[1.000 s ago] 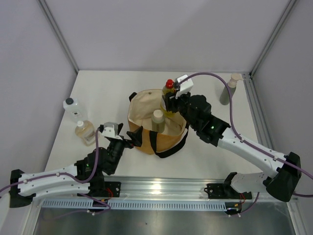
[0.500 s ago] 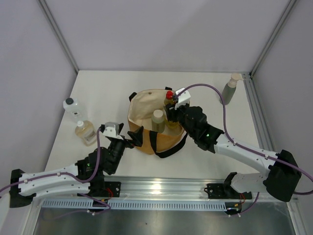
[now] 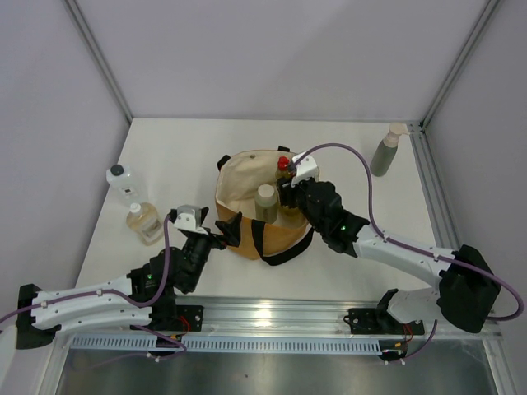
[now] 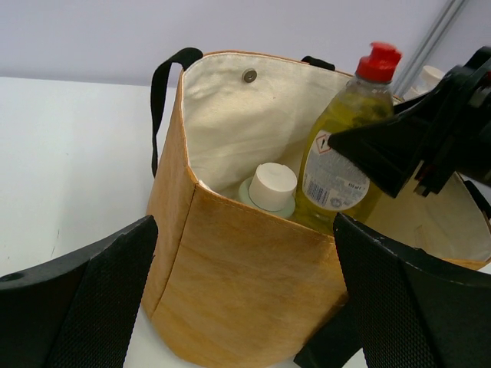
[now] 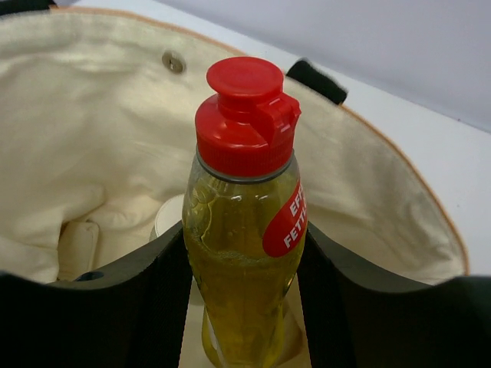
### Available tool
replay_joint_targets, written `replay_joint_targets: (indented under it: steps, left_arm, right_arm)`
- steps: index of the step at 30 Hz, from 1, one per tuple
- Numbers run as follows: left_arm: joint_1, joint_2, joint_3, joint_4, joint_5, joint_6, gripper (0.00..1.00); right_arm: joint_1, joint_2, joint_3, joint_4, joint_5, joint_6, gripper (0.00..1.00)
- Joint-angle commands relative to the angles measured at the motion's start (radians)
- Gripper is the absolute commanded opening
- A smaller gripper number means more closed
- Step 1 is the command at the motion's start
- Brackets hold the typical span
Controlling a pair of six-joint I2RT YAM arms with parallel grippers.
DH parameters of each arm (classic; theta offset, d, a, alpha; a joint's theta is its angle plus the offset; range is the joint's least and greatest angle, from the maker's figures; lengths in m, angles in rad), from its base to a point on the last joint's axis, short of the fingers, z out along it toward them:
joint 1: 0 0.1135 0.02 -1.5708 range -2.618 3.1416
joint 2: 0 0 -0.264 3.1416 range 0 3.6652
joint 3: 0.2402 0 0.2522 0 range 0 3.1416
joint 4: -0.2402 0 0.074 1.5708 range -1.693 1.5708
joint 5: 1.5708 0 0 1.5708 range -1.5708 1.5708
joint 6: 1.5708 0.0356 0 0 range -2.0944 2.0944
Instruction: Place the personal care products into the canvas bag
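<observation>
The tan canvas bag stands open mid-table, and also shows in the left wrist view and the right wrist view. My right gripper is shut on the yellow bottle with red cap and holds it upright inside the bag. A grey-green bottle with beige cap stands in the bag beside it. My left gripper is open, its fingers both outside the bag's near-left wall. The clear square bottle with black cap and the amber bottle with white cap stand at the left.
A second grey-green bottle with beige cap stands at the far right corner by the frame post. Grey walls enclose the table on three sides. The bag's black strap handles hang over its near side.
My right gripper has come down and toward the near side, lowering the yellow bottle from above the bag's rim into the bag. The left arm has not moved.
</observation>
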Motion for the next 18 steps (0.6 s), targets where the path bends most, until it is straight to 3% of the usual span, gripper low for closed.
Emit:
replay_joint_targets:
  steps: [1,16,18]
  left_arm:
    - [0.006,0.002,0.009,0.026,0.008,-0.014,0.99]
    - [0.008,-0.007,0.004,0.028,0.004,-0.013,0.99]
    - [0.008,-0.004,0.009,0.025,0.005,-0.013,0.99]
  right_arm:
    - [0.0,0.008,0.01,0.152,0.008,0.028,0.0]
    - [-0.01,0.091,0.047,0.162,-0.01,0.043,0.0]
    - [-0.013,0.103,0.034,0.167,-0.004,0.055,0.07]
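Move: The right hand holds the yellow bottle over the right part of the canvas bag. The bag's middle is about 5 cm to this hand's left, 1 cm back and some 13 cm below. The white-capped jar already inside stands roughly 6 cm left, about level fore and aft, its middle some 12 cm down. The bag's right rim is about 8 cm to the right, level fore and aft and 3 cm lower. From the left hand the bag's middle lies about 11 cm ahead, 11 cm right and 13 cm below. The right hand, its fingers still shut around the upper part of the yellow bottle, lowers the bottle about 5 cm deeper into the canvas bag, down beside the white-capped jar, quickly at first and then more slowly. On the way down the wrist tips the fingers just under 10 degrees further downward, and the grip is kept throughout. ##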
